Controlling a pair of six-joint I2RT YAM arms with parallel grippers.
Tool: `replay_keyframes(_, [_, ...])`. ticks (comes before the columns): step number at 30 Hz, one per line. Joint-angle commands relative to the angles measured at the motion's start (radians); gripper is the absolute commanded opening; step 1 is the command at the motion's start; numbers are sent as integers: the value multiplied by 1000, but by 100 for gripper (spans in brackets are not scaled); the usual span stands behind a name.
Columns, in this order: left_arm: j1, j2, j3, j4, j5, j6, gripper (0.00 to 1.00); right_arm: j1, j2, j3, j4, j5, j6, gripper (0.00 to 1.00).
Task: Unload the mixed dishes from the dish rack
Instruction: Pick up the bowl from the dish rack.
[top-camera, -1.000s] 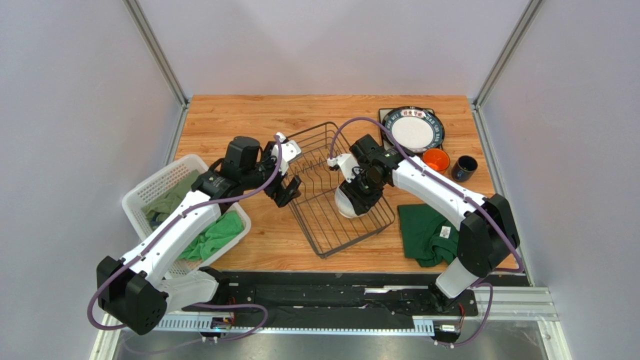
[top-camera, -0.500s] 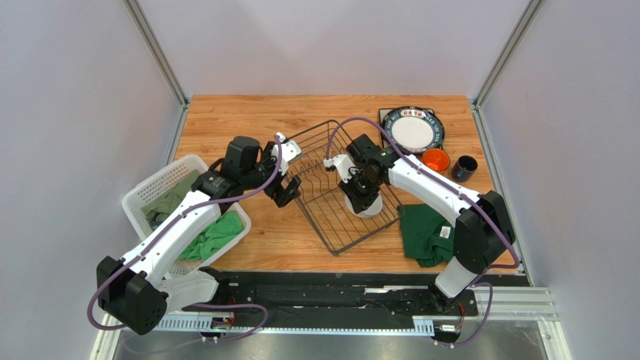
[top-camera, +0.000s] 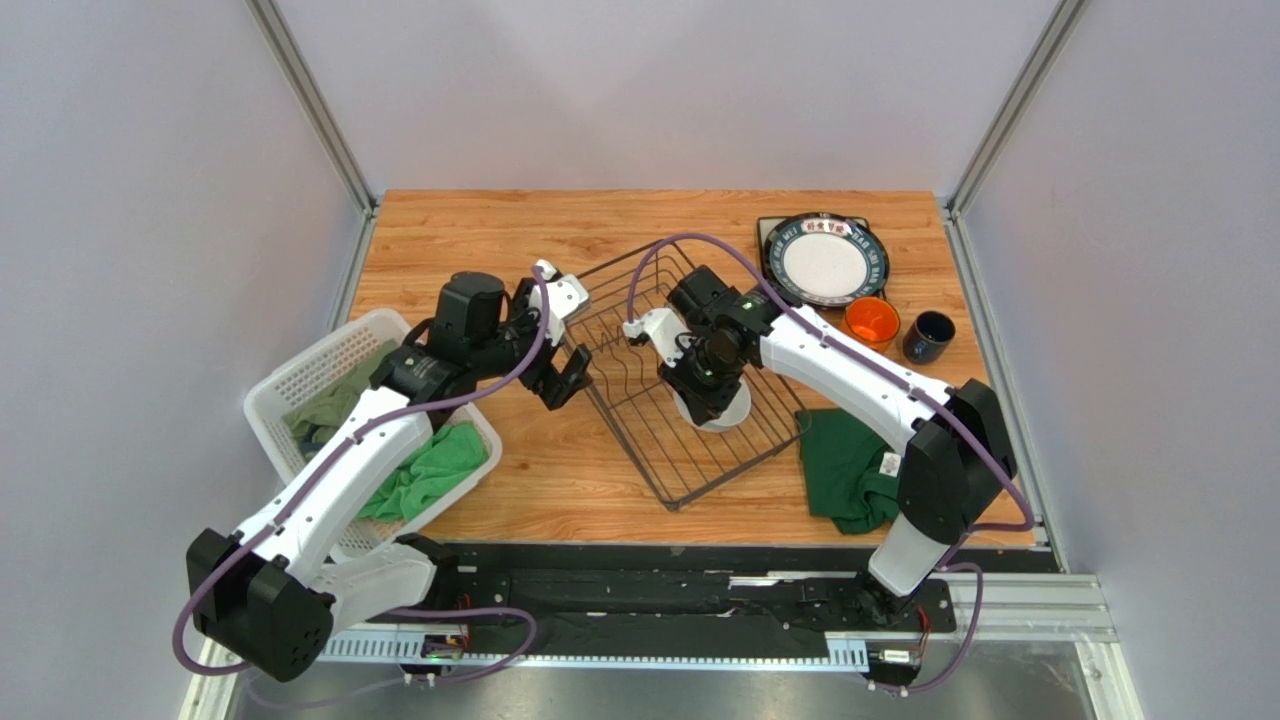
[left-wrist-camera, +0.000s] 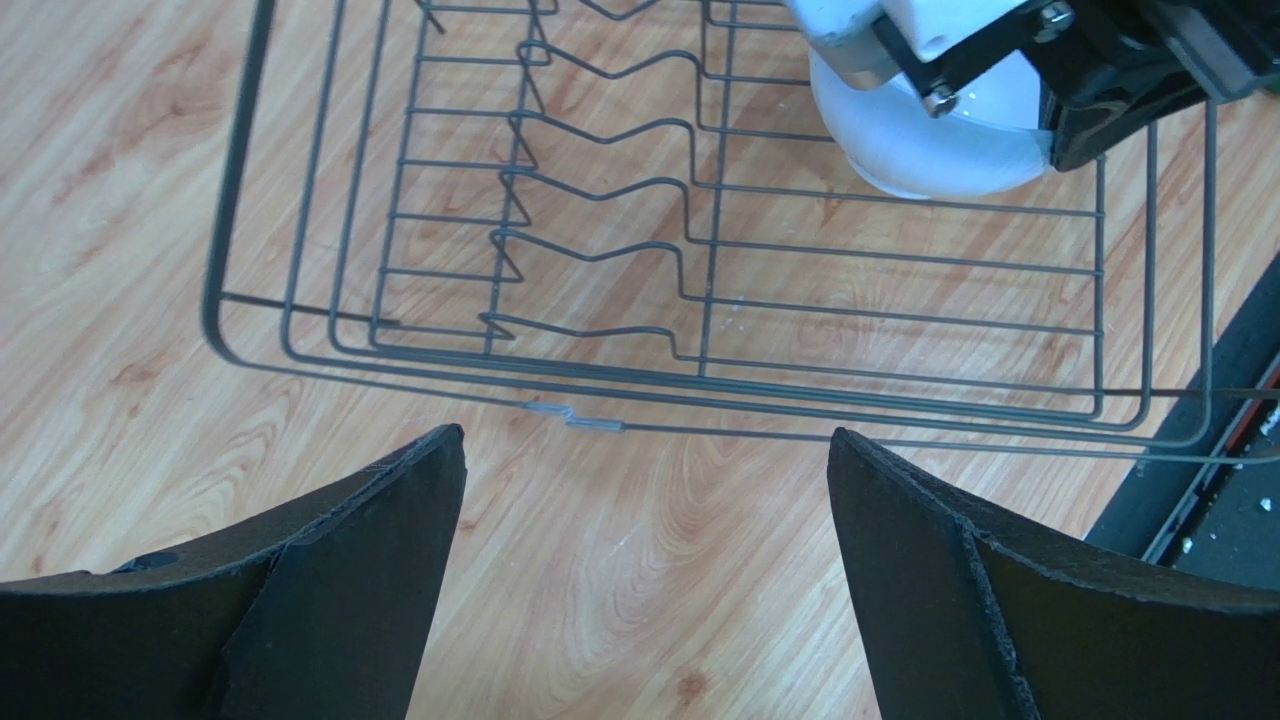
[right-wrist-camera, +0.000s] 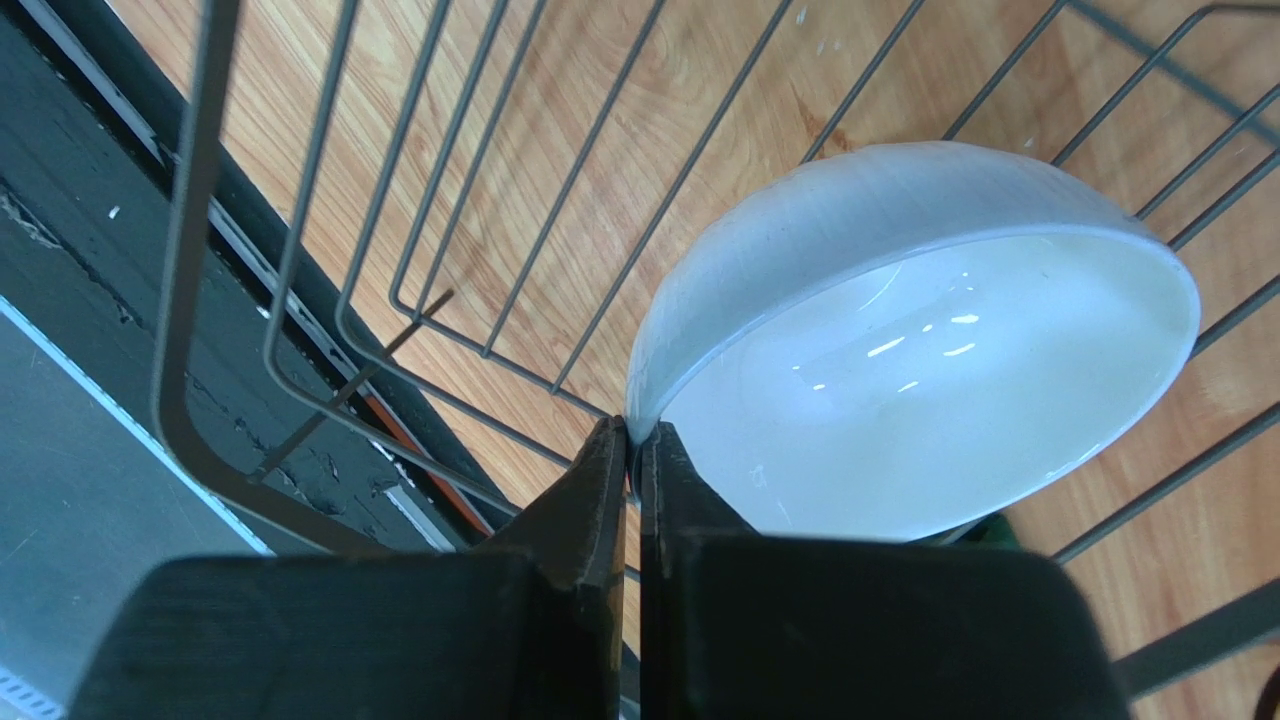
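The black wire dish rack (top-camera: 655, 474) lies slanted at the table's middle. A white bowl (top-camera: 729, 411) stands tilted on edge inside its right part. My right gripper (top-camera: 703, 378) is shut on that bowl's rim; in the right wrist view the fingertips (right-wrist-camera: 633, 437) pinch the bowl (right-wrist-camera: 917, 375) at its left edge, above the rack wires (right-wrist-camera: 286, 375). My left gripper (top-camera: 576, 342) hangs open beside the rack's left side. In the left wrist view it (left-wrist-camera: 646, 450) is over bare wood just short of the rack (left-wrist-camera: 676, 285), with the bowl (left-wrist-camera: 932, 143) beyond.
A round plate with a dark lettered rim (top-camera: 824, 258) sits stacked at the back right, with an orange mug (top-camera: 872, 318) and a dark blue mug (top-camera: 929, 335) in front of it. A green cloth (top-camera: 849, 465) lies right of the rack. A white basket (top-camera: 323, 375) holding green cloths stands at the left.
My right gripper has shut on the bowl's rim and moved a little left and back with it, and the rack has swung slightly. My left arm has drawn back a little to the left.
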Motion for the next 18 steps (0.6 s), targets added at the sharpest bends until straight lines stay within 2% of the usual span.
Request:
replay_keyframes(1, [40, -59, -6, 50, 16, -15, 98, 18, -13, 116, -4, 44, -29, 0])
replay_keyframes(10, [98, -101, -9, 50, 47, -21, 98, 20, -13, 304, -53, 190, -95, 0])
replay_keyframes(18, [106, -89, -3, 45, 61, -21, 98, -3, 11, 419, -94, 482, -119, 0])
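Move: The bowl is already pinched by its rim in the right hand. The patterned plate on the stack lies from that hand about 32 cm ahead, 20 cm to the right and 9 cm below. The orange mug is some 24 cm ahead and 26 cm right; the dark mug 20 cm ahead and 33 cm right, both about 7 cm lower. From the left hand, the patterned plate is roughly 27 cm ahead, 37 cm right and 17 cm lower. The bowl, kept in the right fingers' closed rim grip, is lifted about 9 cm and carried some 7 cm forward over the dish rack towards the patterned plate, the wrist tilting about 20 degrees so the fingertips swing forward. The empty left hand, still open, draws 2 to 3 cm left and as far up, away from the rack. ##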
